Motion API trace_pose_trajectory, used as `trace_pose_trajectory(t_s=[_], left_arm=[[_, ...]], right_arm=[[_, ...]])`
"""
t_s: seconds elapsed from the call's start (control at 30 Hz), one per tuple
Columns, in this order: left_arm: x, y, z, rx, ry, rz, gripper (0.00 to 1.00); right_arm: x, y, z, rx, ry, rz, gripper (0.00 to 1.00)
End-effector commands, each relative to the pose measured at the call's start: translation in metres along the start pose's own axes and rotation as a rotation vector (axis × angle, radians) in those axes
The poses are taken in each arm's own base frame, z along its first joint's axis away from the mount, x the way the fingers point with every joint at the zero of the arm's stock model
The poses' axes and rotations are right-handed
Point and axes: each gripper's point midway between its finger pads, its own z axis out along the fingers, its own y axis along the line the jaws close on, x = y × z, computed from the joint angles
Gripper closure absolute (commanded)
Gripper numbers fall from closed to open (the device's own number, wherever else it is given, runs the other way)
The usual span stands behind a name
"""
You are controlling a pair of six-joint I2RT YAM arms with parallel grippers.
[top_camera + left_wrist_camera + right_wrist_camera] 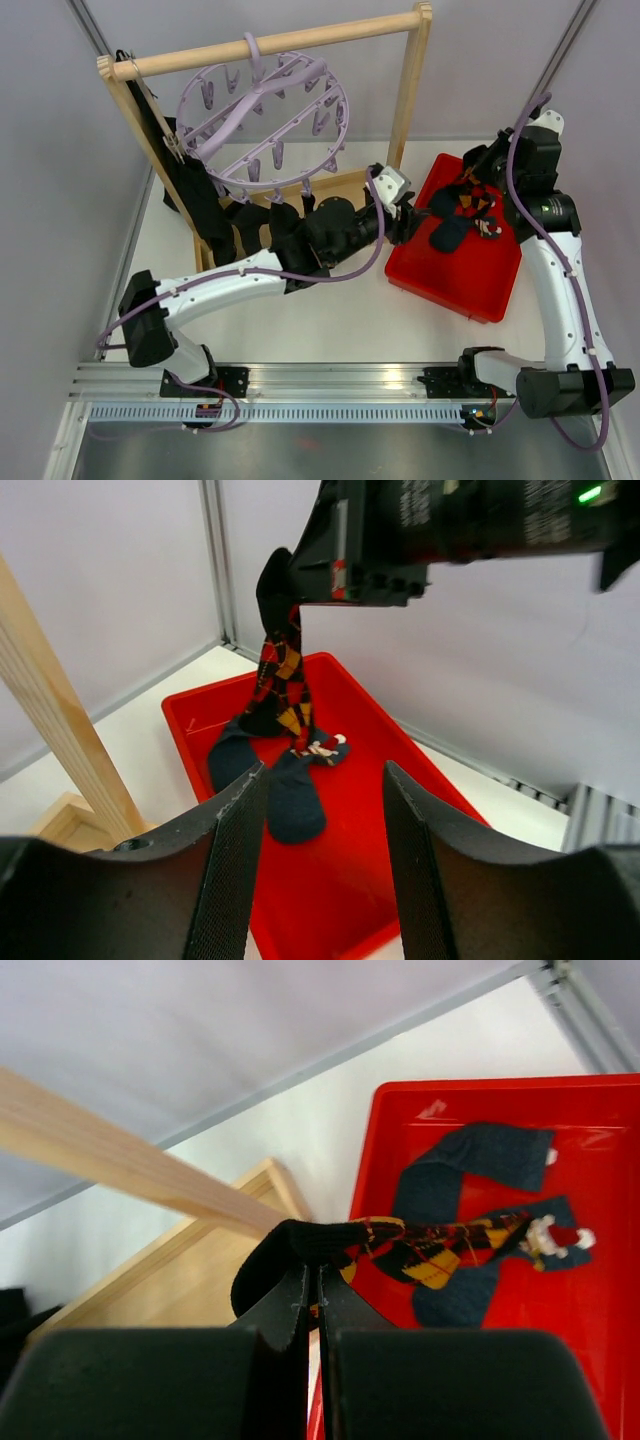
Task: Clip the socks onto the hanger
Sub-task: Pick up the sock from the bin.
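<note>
My right gripper [320, 1282] is shut on the black cuff of an argyle sock [440, 1250], black with red and yellow diamonds. That sock [284, 680] hangs from it down into the red tray [400, 780], its toe resting among dark blue socks [292, 798]. My left gripper [325, 780] is open and holds nothing; it faces the tray and the hanging sock from the left [408, 216]. The lilac round hanger [262, 112] hangs from the wooden rail, with black socks [205, 205] dangling under its clips.
The wooden rail frame [408, 90] stands at the back left, and its base [340, 185] is beside my left gripper. The red tray [470, 280] lies to its right. A wooden post [60, 750] runs close on the left in the left wrist view.
</note>
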Motion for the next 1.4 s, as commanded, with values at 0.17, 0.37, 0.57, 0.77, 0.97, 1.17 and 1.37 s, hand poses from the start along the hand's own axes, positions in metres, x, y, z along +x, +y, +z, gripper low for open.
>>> trace_pose_trajectory(t_s=[0.17, 0.37, 0.57, 0.77, 0.97, 1.17, 1.37], left_arm=[[-0.034, 0.004, 0.043, -0.044, -0.202, 0.093, 0.42], [-0.015, 0.006, 0.071, -0.058, -0.183, 0.088, 0.42], [-0.002, 0.017, 0.088, -0.078, -0.166, 0.068, 0.41], [0.002, 0.024, 0.094, -0.075, -0.165, 0.062, 0.42], [-0.001, 0.02, 0.097, -0.052, -0.179, 0.042, 0.42], [0.0, 0.02, 0.099, -0.046, -0.182, 0.042, 0.42], [-0.005, 0.02, 0.098, -0.057, -0.199, 0.014, 0.42]], right_arm=[[-0.008, 0.038, -0.04, -0.203, 0.037, 0.039, 1.0], [-0.013, 0.048, -0.055, -0.259, 0.041, 0.044, 1.0], [-0.022, 0.054, -0.071, -0.289, 0.03, 0.039, 1.0], [-0.025, 0.061, -0.081, -0.33, 0.031, 0.036, 1.0], [-0.021, 0.061, -0.083, -0.338, 0.042, 0.032, 1.0], [-0.018, 0.061, -0.084, -0.345, 0.048, 0.034, 1.0], [-0.016, 0.064, -0.086, -0.366, 0.057, 0.038, 1.0]])
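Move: The right hand already pinches the argyle sock by its cuff; the sock's middle hangs about 6 cm below that hand and 1 cm ahead. The left gripper, where it is taken, is some 11 cm back, 12 cm left and 2 cm higher. From the left hand the argyle sock's middle is roughly 12 cm ahead, 12 cm right and 8 cm below; the dark socks in the red bin are 16 cm ahead, 10 cm right, 30 cm down, the wooden post 20 cm ahead, 3 cm left, 12 cm lower. The two hands close on each other above the red bin: the left, fingers held about half open, reaches some 7 cm forward and as far right with a slight sinking, then stops and waits with its fingers around the line of the hanging argyle sock. The right keeps its pinch on the cuff and brings the sock to meet it, first left and back, then mostly up, about 5 cm each way in all, turning some 15 degrees counter-clockwise. ##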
